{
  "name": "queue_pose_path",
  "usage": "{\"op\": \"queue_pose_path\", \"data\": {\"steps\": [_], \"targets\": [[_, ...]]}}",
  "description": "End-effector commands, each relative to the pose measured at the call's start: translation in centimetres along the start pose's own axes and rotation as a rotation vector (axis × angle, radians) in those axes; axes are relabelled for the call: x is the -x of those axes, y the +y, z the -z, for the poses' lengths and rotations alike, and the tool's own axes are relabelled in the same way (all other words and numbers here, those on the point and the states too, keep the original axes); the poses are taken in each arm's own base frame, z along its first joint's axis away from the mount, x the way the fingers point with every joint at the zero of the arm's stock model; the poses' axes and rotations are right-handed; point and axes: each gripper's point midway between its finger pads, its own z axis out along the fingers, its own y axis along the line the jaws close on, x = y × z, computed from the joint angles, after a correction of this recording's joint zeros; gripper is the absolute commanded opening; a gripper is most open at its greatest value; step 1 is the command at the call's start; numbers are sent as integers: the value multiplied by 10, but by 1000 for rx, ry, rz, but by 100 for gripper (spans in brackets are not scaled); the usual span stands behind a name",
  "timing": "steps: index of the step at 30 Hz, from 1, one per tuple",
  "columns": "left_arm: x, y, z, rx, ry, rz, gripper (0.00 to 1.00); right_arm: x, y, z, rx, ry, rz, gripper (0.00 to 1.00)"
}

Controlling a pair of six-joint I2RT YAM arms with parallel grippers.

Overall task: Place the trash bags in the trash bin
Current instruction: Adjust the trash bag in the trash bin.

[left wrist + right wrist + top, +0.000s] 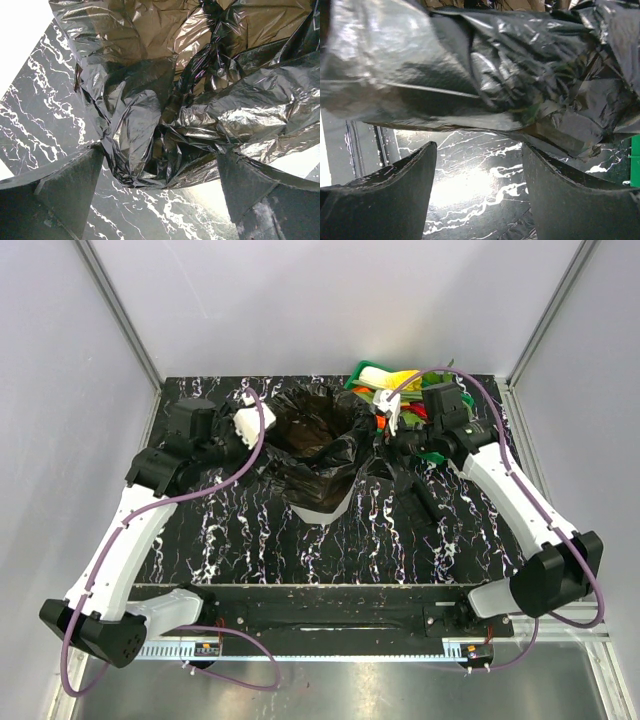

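Note:
A large crinkled black trash bag is draped over the mouth of the trash bin, whose white lower wall shows beneath the film. My left gripper is at the bag's left side. In the left wrist view it stands wide open, and the bunched black film hangs just ahead of its fingertips without being pinched. My right gripper is at the bag's right side. In the right wrist view it is open, the film stretches above its tips, and only tabletop shows between the fingers.
A green tray of coloured vegetables stands at the back right, just behind my right wrist; its edge shows at the right of the right wrist view. The black marbled tabletop lies around the bin. Grey walls enclose the table.

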Motion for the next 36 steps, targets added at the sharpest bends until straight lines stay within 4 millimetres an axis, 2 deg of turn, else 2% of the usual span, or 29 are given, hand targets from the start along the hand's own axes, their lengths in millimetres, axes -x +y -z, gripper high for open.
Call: {"op": "queue_pose_path", "data": {"steps": [1,4,8,11,15,16,22,28,31,36], "targets": [[20,2,3,6,-93,-22,99,13,-15,-13,-14,-29,70,72],[14,-1,0,-9,-85,-24,99,9,-20,-21,-10,-29,69,68],[4,-5,-5,-20,-68,-26,99,7,-22,-28,-4,-32,71,54],[-6,-11,-10,-43,-52,-31,99,2,-23,-32,-2,-20,60,37],[-14,-18,-14,-71,-44,-34,99,-9,-22,-35,4,0,40,5],[-16,-19,-15,-77,-43,-34,99,-14,-21,-36,4,7,38,2],[-21,-29,-19,-121,-46,-36,99,-34,-21,-35,-25,45,35,0],[-28,-34,-24,-143,-46,-43,99,-42,-28,-32,-79,70,38,0],[-35,-38,-30,-159,-41,-45,99,-48,-36,-32,-123,91,32,0],[-50,-41,-39,-156,-23,-50,99,-53,-38,-33,-142,101,31,0]]}}
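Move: Just off the right fingertips hangs the trash bag's right rim, about 2 cm ahead and 3 cm to the left, roughly level with them. The trash bin stands about 10 cm to this hand's left and 1 cm ahead, its middle some 13 cm below; the vegetable basket is about 18 cm ahead, 12 cm to the right and 20 cm down. For the left hand, the bag's near-left rim is about 3 cm ahead, 4 cm to the right and 3 cm down. Reaching forward and slightly left into the bag's right rim while sinking, the right hand shuts its nearly three-quarters-open fingers on the film, then draws down along the bin's side, about 8 cm lower in all. The left hand, fingers still wide open, sinks a similar 8 cm with a slight backward drift at the bag's near-left rim, until film lies over one finger. ##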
